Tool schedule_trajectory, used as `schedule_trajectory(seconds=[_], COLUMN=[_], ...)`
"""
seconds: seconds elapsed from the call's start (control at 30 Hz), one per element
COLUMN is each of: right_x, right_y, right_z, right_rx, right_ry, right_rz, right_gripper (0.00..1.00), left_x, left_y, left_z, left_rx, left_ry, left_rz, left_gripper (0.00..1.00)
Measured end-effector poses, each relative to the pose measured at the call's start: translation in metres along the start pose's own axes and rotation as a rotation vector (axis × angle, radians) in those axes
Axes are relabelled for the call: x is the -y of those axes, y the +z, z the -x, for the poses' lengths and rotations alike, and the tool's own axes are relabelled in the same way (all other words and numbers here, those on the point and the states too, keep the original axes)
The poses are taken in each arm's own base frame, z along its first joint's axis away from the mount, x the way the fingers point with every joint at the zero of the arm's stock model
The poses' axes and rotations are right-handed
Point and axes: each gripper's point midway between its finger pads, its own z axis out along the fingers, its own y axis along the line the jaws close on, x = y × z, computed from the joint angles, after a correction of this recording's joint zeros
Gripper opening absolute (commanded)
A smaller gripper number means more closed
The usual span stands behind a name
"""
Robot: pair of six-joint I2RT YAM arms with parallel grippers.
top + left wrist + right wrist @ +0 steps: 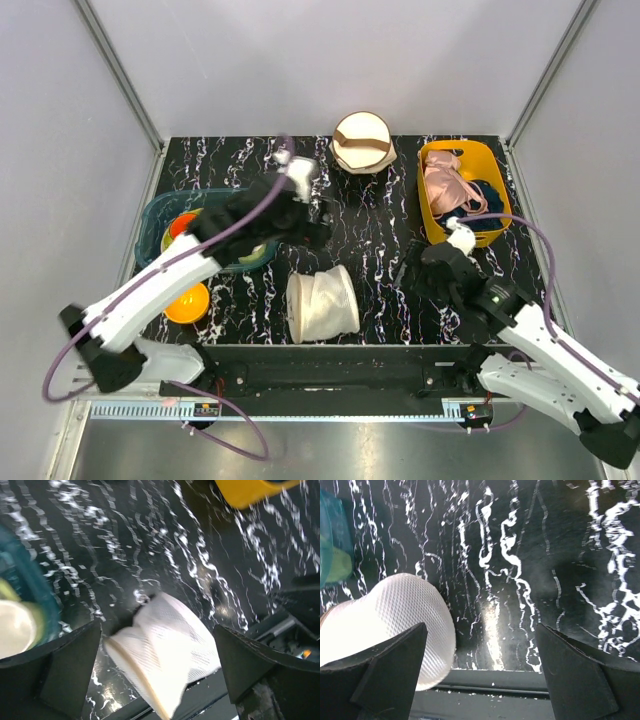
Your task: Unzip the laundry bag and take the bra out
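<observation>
The laundry bag [322,304], a white mesh pouch, lies on its side on the black marbled table near the front edge. In the left wrist view the laundry bag [165,650] looks dented, with a cream seam along its lower left edge. My left gripper [312,228] hangs open above and behind the bag, holding nothing; the left gripper [157,625] frames the bag from above. My right gripper [415,270] stands open to the right of the bag. The right gripper [481,625] is empty, with the laundry bag [395,615] off its left finger. The bra is in the yellow bin.
A yellow bin [436,215] at the back right holds a pink and a dark navy garment. A cream round bag with a brown band [362,142] sits at the back centre. A teal basin [155,222] with bowls and an orange bowl [187,303] stand at the left.
</observation>
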Motion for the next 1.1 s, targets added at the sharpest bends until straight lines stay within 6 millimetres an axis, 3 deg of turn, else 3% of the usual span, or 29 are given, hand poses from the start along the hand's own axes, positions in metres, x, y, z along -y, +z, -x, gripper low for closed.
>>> schedule_trajectory(seconds=[0.2, 0.37, 0.5, 0.6, 0.7, 0.77, 0.8, 0.83, 0.87, 0.97, 1.1], right_x=[-0.045, -0.131, -0.202, -0.218, -0.214, -0.208, -0.206, -0.206, -0.205, -0.207, -0.212], right_y=[0.017, -0.009, -0.021, -0.010, 0.011, 0.024, 0.029, 0.033, 0.037, 0.039, 0.029], right_z=[-0.019, -0.047, -0.071, -0.097, -0.126, -0.141, -0.148, -0.154, -0.158, -0.162, -0.152], right_rx=[-0.117, -0.145, -0.150, -0.184, -0.246, -0.281, -0.295, -0.308, -0.317, -0.325, -0.334], right_ry=[-0.135, -0.388, -0.523, -0.601, -0.678, -0.720, -0.740, -0.757, -0.773, -0.779, -0.774], right_rz=[0.069, 0.241, 0.358, 0.366, 0.326, 0.299, 0.293, 0.293, 0.295, 0.304, 0.413], right_gripper=[1.00, 1.00, 1.00, 1.00, 0.98, 0.81, 0.37, 0.11, 0.00, 0.00, 0.00], left_x=[-0.070, -0.108, -0.125, -0.131, -0.135, -0.136, -0.137, -0.138, -0.139, -0.140, -0.136], left_y=[-0.058, -0.086, -0.087, -0.083, -0.079, -0.076, -0.075, -0.073, -0.072, -0.067, -0.061], left_z=[0.014, 0.010, 0.002, -0.008, -0.015, -0.017, -0.018, -0.021, -0.023, -0.028, -0.035], left_rx=[0.184, 0.237, 0.222, 0.189, 0.164, 0.154, 0.150, 0.144, 0.137, 0.116, 0.090], left_ry=[-0.182, -0.266, -0.297, -0.307, -0.312, -0.313, -0.314, -0.315, -0.317, -0.317, -0.294], left_rz=[0.081, 0.173, 0.222, 0.245, 0.257, 0.262, 0.264, 0.267, 0.270, 0.267, 0.238], left_gripper=[0.99, 0.99, 0.99, 0.99, 0.99, 0.99, 0.99, 0.99, 0.99, 0.99, 0.99])
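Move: The laundry bag lies about 22 cm to the right hand's left, some 6 cm back and 8 below it. The teal tub stands ahead of the bag and beyond its left end, about 56 cm left and 13 ahead of that hand. The yellow basket is some 25 cm ahead of it and 19 right. From the left hand the bag is about 9 cm back, level sideways, and 17 below. The laundry bag's zipper strip, at its left end, is what the right hand goes for: open, it sweeps about 25 cm left and slightly back, arching up and then dipping roughly 10 cm while turning some 50 degrees counter-clockwise. It pinches the strip shut between its fingertips and starts to rise. The left hand, staying open, clears out some 15 cm left and turns counter-clockwise. ##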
